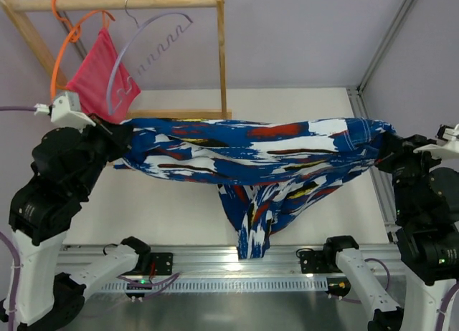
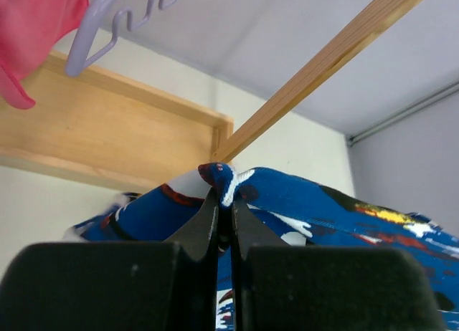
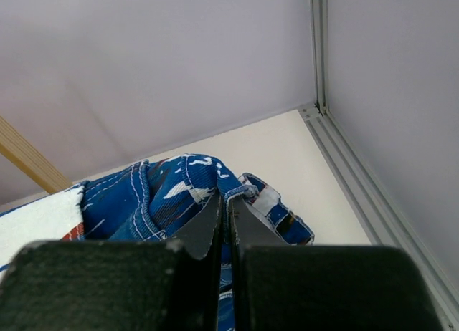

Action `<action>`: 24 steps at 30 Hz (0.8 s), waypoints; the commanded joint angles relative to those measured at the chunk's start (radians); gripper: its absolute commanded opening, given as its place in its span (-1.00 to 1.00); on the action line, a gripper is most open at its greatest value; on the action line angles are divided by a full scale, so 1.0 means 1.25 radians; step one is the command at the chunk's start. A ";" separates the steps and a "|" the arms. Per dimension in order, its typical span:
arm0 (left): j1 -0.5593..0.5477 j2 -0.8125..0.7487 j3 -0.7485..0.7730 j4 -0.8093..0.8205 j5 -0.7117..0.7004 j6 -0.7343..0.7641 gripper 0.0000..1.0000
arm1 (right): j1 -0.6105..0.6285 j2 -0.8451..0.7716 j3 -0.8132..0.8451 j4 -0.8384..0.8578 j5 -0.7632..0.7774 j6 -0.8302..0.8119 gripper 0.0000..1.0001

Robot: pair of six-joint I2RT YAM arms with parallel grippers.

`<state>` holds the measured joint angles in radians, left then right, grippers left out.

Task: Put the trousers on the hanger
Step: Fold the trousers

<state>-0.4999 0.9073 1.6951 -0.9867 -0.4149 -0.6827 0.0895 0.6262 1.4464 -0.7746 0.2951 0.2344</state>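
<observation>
The trousers [image 1: 251, 148], in a blue, white, red and black print, hang stretched across the table between both arms, with a fold drooping to the front rail. My left gripper [image 1: 123, 146] is shut on the trousers [image 2: 287, 195] at their left end, cloth pinched between its fingers [image 2: 204, 223]. At the right end my right gripper [image 1: 384, 146] is shut on the trousers' [image 3: 158, 195] stitched edge. The pale lavender hanger [image 1: 147, 48] hangs by its metal hook from the wooden rack, behind and above my left gripper [image 2: 224, 209]. Its ridged arm [image 2: 107, 26] shows at the top of the left wrist view.
The wooden rack [image 1: 222, 59] stands at the back left, its base board [image 2: 107, 130] just behind the left end of the trousers. An orange hanger [image 1: 68, 41] holds a pink-red cloth [image 1: 100, 77] beside the lavender one. A metal frame post [image 3: 319, 48] borders the right side.
</observation>
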 commanded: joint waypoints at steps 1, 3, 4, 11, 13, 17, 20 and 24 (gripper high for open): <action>0.001 0.093 -0.054 -0.110 0.047 0.055 -0.99 | -0.003 0.035 -0.027 0.033 0.017 -0.012 -0.93; 0.002 0.110 -0.138 -0.071 0.105 0.044 -0.99 | -0.003 0.044 -0.061 0.032 0.042 -0.010 -0.93; 0.002 0.111 -0.176 -0.011 0.126 0.037 -1.00 | -0.002 0.046 -0.072 0.022 0.057 -0.007 -0.92; -0.020 0.118 -0.519 0.298 0.380 -0.083 -0.99 | -0.003 0.078 -0.148 -0.005 0.217 -0.003 -0.93; -0.032 0.133 -0.589 0.345 0.448 -0.098 -0.59 | -0.003 0.089 -0.151 -0.003 0.239 -0.002 -0.92; -0.031 0.128 -0.604 0.322 0.340 -0.102 0.17 | -0.002 0.113 -0.161 -0.007 0.238 0.006 -0.92; -0.004 0.103 -0.599 0.263 0.189 -0.112 0.40 | -0.003 0.109 -0.175 -0.003 0.241 0.004 -0.92; 0.087 0.072 -0.628 0.240 0.132 -0.134 0.27 | -0.003 0.097 -0.183 0.002 0.256 0.005 -0.93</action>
<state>-0.4606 1.0386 0.9195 -0.6865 -0.1196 -0.8188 0.0895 0.7700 1.2083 -0.8539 0.5579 0.2379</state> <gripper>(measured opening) 0.646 0.045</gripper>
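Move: Both hands hold the trousers stretched between them; the table spot for the left end lies about 37 cm below the left hand and 8 cm to its right. The wooden tray's middle is roughly 19 cm ahead of that hand, 4 cm left and 36 cm down. The trousers' hanging middle is some 32 cm right, 8 cm back and 25 cm down. For the right hand, the table spot for its end is about 37 cm below, 5 cm ahead and 8 cm left. Left hand sinks 30 cm, bearing right, and opens, releasing the trousers; right hand, still pinching, sinks 13 cm. ##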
